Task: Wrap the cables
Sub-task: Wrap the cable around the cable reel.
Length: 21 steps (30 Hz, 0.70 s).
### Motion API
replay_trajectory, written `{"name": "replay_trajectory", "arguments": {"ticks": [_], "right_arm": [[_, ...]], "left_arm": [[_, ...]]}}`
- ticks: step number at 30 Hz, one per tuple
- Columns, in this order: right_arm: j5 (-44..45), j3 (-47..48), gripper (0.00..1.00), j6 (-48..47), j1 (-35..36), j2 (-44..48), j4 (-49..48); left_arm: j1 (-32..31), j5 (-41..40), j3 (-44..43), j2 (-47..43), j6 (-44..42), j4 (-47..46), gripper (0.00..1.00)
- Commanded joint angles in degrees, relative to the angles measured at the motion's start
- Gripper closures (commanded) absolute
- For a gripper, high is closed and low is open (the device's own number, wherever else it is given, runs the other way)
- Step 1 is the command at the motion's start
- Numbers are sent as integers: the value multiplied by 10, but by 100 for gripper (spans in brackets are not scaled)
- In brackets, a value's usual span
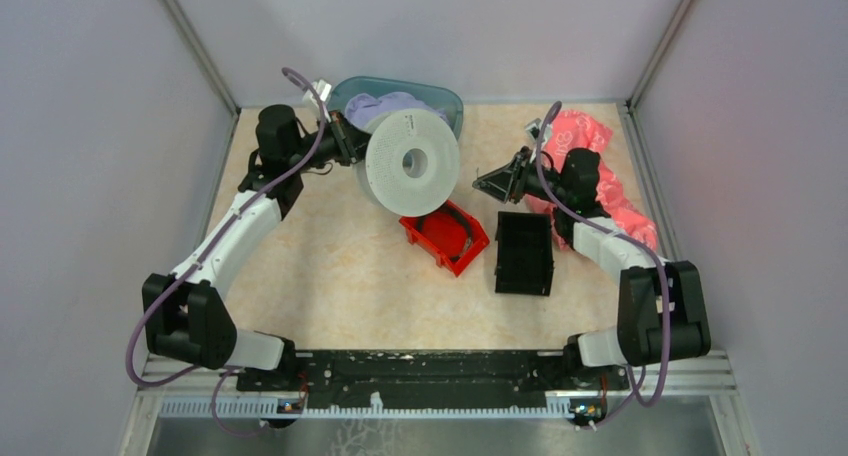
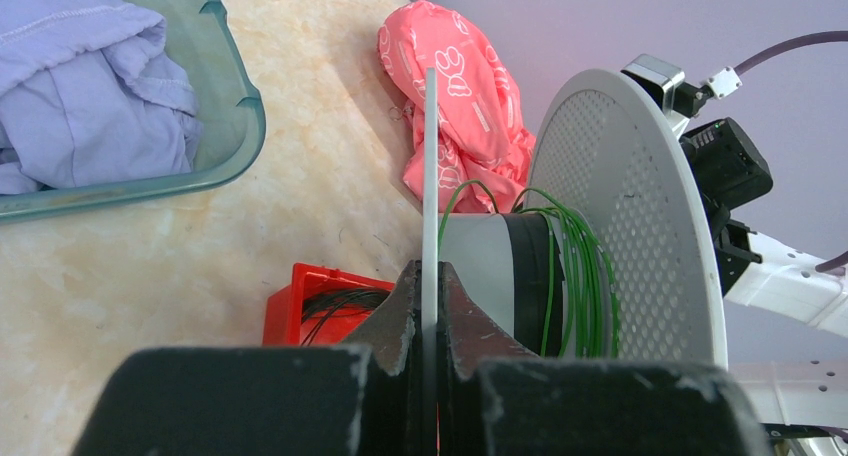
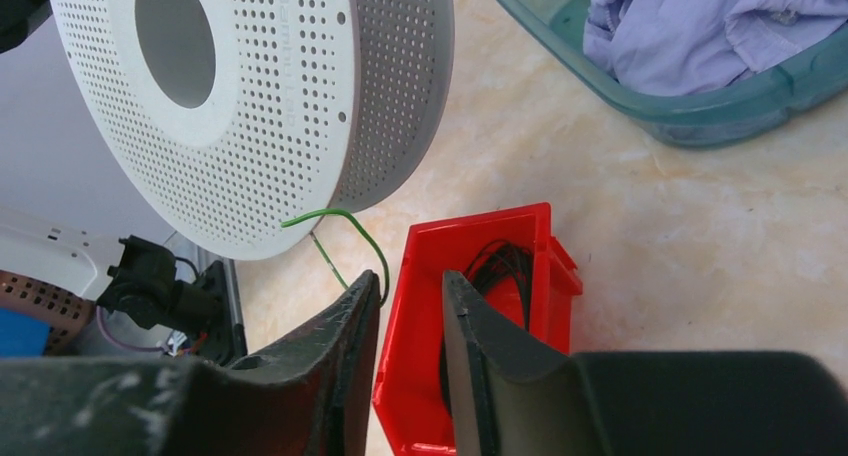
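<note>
A white perforated spool [image 1: 412, 162] is held up off the table. My left gripper [image 1: 355, 141] is shut on the thin edge of its near flange [image 2: 430, 176]. Thin green cable [image 2: 580, 276] is wound in several turns on the spool's hub. In the right wrist view a loose green cable end [image 3: 345, 221] curls down from the spool's rim [image 3: 250, 106] to the tip of my right gripper's left finger [image 3: 365, 301]. My right gripper [image 3: 412, 286] has a gap between its jaws, and nothing shows inside the gap. It hovers just right of the spool [image 1: 485, 183].
A red bin [image 1: 445, 238] holding black wire coils [image 3: 505, 266] sits under the spool. A black bin [image 1: 524, 253] lies to its right. A teal tub [image 1: 440, 101] with lavender cloth [image 1: 390, 106] stands at the back, and a pink cloth [image 1: 585, 136] lies at the back right.
</note>
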<state>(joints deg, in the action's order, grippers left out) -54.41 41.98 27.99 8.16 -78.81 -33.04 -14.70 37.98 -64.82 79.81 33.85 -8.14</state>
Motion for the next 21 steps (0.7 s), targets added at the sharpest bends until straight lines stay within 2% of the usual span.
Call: {"name": "replay_trajectory", "arguments": {"ticks": [1,5,11,21], "right_arm": [[-8,6,75,11,8,1,-60],[-4,5,82,15,12,2,-66],[19,2,100,19,27,0,-65],[41,28,100,67,78,-41,-84]], "left_arm": [[-2,11,-25,-16,16,-46,100],[-2,11,-24,-16,18,-47,100],[-2,12,-23,-12,38,-55,100],[0,38,3,15,160,-126,100]]}}
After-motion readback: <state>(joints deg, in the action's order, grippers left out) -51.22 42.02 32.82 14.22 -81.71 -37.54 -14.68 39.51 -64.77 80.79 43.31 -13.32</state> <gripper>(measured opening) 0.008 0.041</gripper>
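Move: The green cable's loose end is right at the right hand's open fingertips, about 1 cm back and 1 cm left, level with them. The cable reel's middle is some 14 cm left of this hand, 3 cm ahead and 6 cm higher; the red box is 7 cm left, 5 cm back and the black box 11 cm right, 9 cm back, both about 19 cm below. From the left hand, holding the reel, the cable end lies roughly 22 cm right, 5 cm back and 8 cm lower. The right hand shuts its half-closed fingers on the green cable near its loose end while creeping about 1 cm left, then carries the pinched cable left towards the reel, some 3.5 cm in all, gathering speed and dipping slightly at the end. Once those fingers have closed, the left hand, still gripping the reel's flange, lifts it about 1.5 cm and rolls it some 8 degrees around the line of its fingers. ##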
